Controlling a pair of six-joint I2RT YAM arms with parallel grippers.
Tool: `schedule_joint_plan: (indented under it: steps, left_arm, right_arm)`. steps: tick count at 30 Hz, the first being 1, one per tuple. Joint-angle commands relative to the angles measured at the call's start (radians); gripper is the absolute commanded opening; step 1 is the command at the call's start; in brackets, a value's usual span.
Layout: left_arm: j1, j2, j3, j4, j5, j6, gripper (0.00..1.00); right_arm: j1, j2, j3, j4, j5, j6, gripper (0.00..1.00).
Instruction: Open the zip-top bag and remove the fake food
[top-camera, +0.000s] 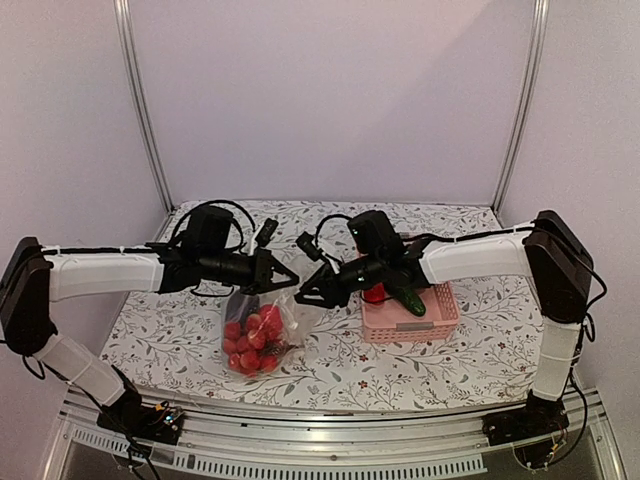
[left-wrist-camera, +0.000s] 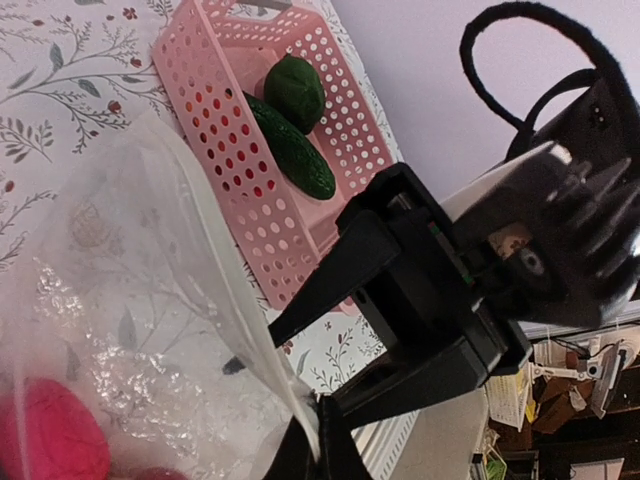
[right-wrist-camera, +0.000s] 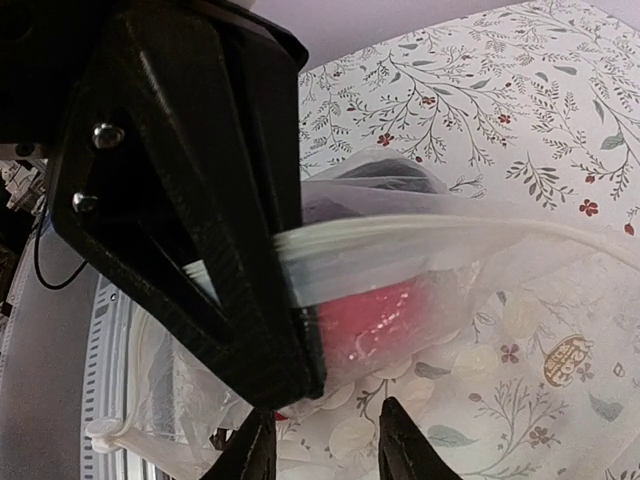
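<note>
The zip-top bag (top-camera: 288, 318) hangs between both arms above the floral table, with red fake food (top-camera: 252, 338) in its lower part. My left gripper (left-wrist-camera: 320, 452) is shut on the bag's (left-wrist-camera: 130, 300) top edge, seen from above at the left gripper (top-camera: 290, 280). The right gripper (right-wrist-camera: 325, 445) faces it, jaws apart, with only bag film and table showing between its tips. In the left wrist view the right gripper (left-wrist-camera: 298, 370) has its tips right at the bag's rim. The zip strip (right-wrist-camera: 420, 245) runs out from the left fingers (right-wrist-camera: 230, 260), above a red piece (right-wrist-camera: 390, 310).
A pink basket (top-camera: 442, 322) stands to the right of the bag, holding a green cucumber (top-camera: 408, 298) and a red piece (top-camera: 375, 293). The left wrist view shows that basket (left-wrist-camera: 230, 150) with the cucumber (left-wrist-camera: 290, 150) and a green avocado (left-wrist-camera: 295, 90).
</note>
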Motion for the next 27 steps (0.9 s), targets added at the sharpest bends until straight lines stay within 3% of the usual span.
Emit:
schedule_joint_plan:
  steps: [1, 5, 9, 17, 22, 27]
  left_arm:
    - [-0.012, -0.038, -0.02, 0.031, -0.009, -0.02, 0.07]
    - [-0.011, -0.1, -0.035, -0.013, -0.11, -0.071, 0.41]
    - [-0.018, -0.27, -0.117, -0.075, -0.259, -0.169, 0.58]
    - [-0.082, -0.598, -0.23, -0.536, -0.55, -0.397, 0.63]
    - [-0.138, -0.653, -0.268, -0.669, -0.558, -0.546, 0.63]
    - [-0.209, -0.565, -0.247, -0.723, -0.478, -0.61, 0.64]
  right_arm:
    - [0.033, 0.065, -0.017, 0.092, -0.007, -0.067, 0.34]
    - [0.064, 0.095, -0.053, 0.121, -0.042, -0.113, 0.43]
    - [0.071, 0.073, -0.107, 0.16, -0.068, -0.133, 0.53]
    - [0.073, 0.018, -0.17, 0.136, -0.114, -0.196, 0.62]
    - [0.078, -0.004, -0.202, 0.126, -0.124, -0.223, 0.65]
    - [0.084, 0.006, -0.201, 0.116, -0.122, -0.212, 0.65]
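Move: The left hand still pinches the bag's upper rim; the fruit pile in the bag lies about 9 cm to its left, 5 cm back and 13 cm below. The right fingers, part-open at the bag's mouth, have the large red fruit some 8 cm to their left, 2 cm ahead and 9 cm below. From this right hand the eggplant is roughly 15 cm left and 7 cm ahead, and the pink basket about 24 cm right and 12 cm ahead. Back and down by about 6 cm each, the right hand takes its fingers into the bag's mouth while spreading them wide. The left opens, releases the rim and sweeps some 12 cm left and 9 cm back, rising a little, then dropping towards the fruit pile's left side, turning about 30 degrees counter-clockwise and tipping down, fingers open. ##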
